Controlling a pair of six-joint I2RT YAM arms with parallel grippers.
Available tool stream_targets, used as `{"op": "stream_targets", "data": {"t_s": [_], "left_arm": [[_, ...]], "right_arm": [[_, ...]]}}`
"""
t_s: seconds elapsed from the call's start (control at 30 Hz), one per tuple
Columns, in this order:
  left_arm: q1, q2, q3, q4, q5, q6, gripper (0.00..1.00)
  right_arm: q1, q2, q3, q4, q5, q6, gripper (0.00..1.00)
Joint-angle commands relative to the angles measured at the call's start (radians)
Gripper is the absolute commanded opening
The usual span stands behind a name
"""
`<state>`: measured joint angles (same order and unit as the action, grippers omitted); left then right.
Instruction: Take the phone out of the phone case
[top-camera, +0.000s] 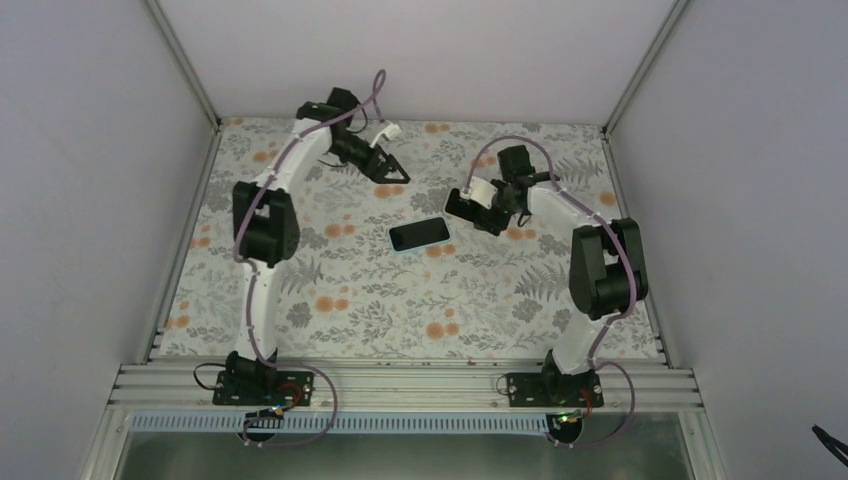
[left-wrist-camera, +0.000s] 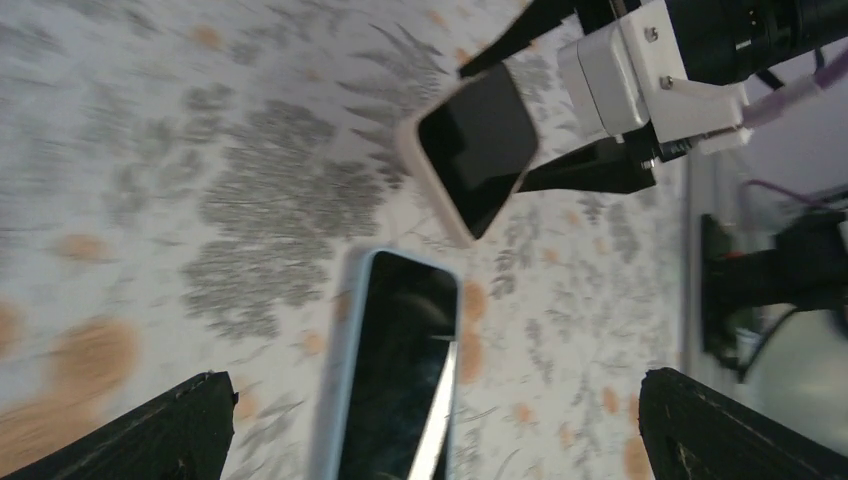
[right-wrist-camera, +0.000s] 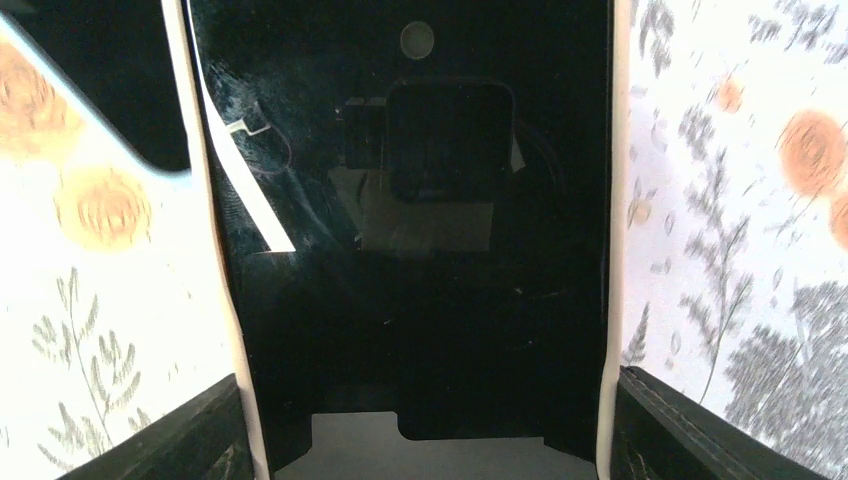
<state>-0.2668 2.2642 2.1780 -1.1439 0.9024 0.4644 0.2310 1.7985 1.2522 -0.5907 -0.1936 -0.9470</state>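
Observation:
A phone with a black screen sits in a cream case (right-wrist-camera: 612, 200) and fills the right wrist view. My right gripper (right-wrist-camera: 425, 430) is shut on it, one finger pressed on each long edge of the case. The left wrist view shows this cased phone (left-wrist-camera: 478, 150) held tilted above the table. A second dark-screened phone (top-camera: 419, 234) with a pale blue rim (left-wrist-camera: 345, 370) lies flat mid-table. My left gripper (left-wrist-camera: 440, 440) hangs open above it, holding nothing. In the top view the left gripper (top-camera: 388, 168) is at the back and the right gripper (top-camera: 466, 207) is right of the flat phone.
The floral tablecloth (top-camera: 380, 300) covers the whole table. Grey walls enclose it on three sides. An aluminium rail (top-camera: 400, 385) with both arm bases runs along the near edge.

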Motion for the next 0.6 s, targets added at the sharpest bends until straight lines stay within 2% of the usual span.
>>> {"op": "stream_targets", "data": {"t_s": [0.0, 0.27, 0.57], "left_arm": [[-0.034, 0.131, 0.132, -0.212, 0.222, -0.030, 1.00], [-0.078, 0.228, 0.190, -0.212, 0.264, -0.050, 1.00], [-0.079, 0.259, 0.214, -0.213, 0.256, -0.055, 1.00]], "right_arm": [[0.038, -0.013, 0.058, 0.084, -0.039, 0.106, 0.65], [0.133, 0.056, 0.198, 0.059, -0.021, 0.149, 0.65], [0.237, 0.106, 0.243, 0.065, 0.025, 0.176, 0.66]]}}
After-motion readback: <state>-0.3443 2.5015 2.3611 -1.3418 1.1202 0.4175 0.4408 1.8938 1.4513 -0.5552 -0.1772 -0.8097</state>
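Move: The cased phone, already gripped by the right hand, has its middle about 17 cm right of the left gripper, 7 cm back and 10 cm below. From the right hand, the left gripper waits some 20 cm left, 8 cm ahead and 11 cm higher. The loose phone lies flat on the table, about 4 cm right of the left gripper, 8 cm back and 18 cm down; from the right hand, 16 cm left, level with it and 7 cm below. Carry the cased phone about 10 cm left with the right gripper, rising some 4 cm and easing forward before settling slightly down and back, grip kept on its long sides. Meanwhile bring the left gripper, wide open, right, back and down to meet the phone's free end, rolling it about 20 degrees, then lift it about a centimetre. ##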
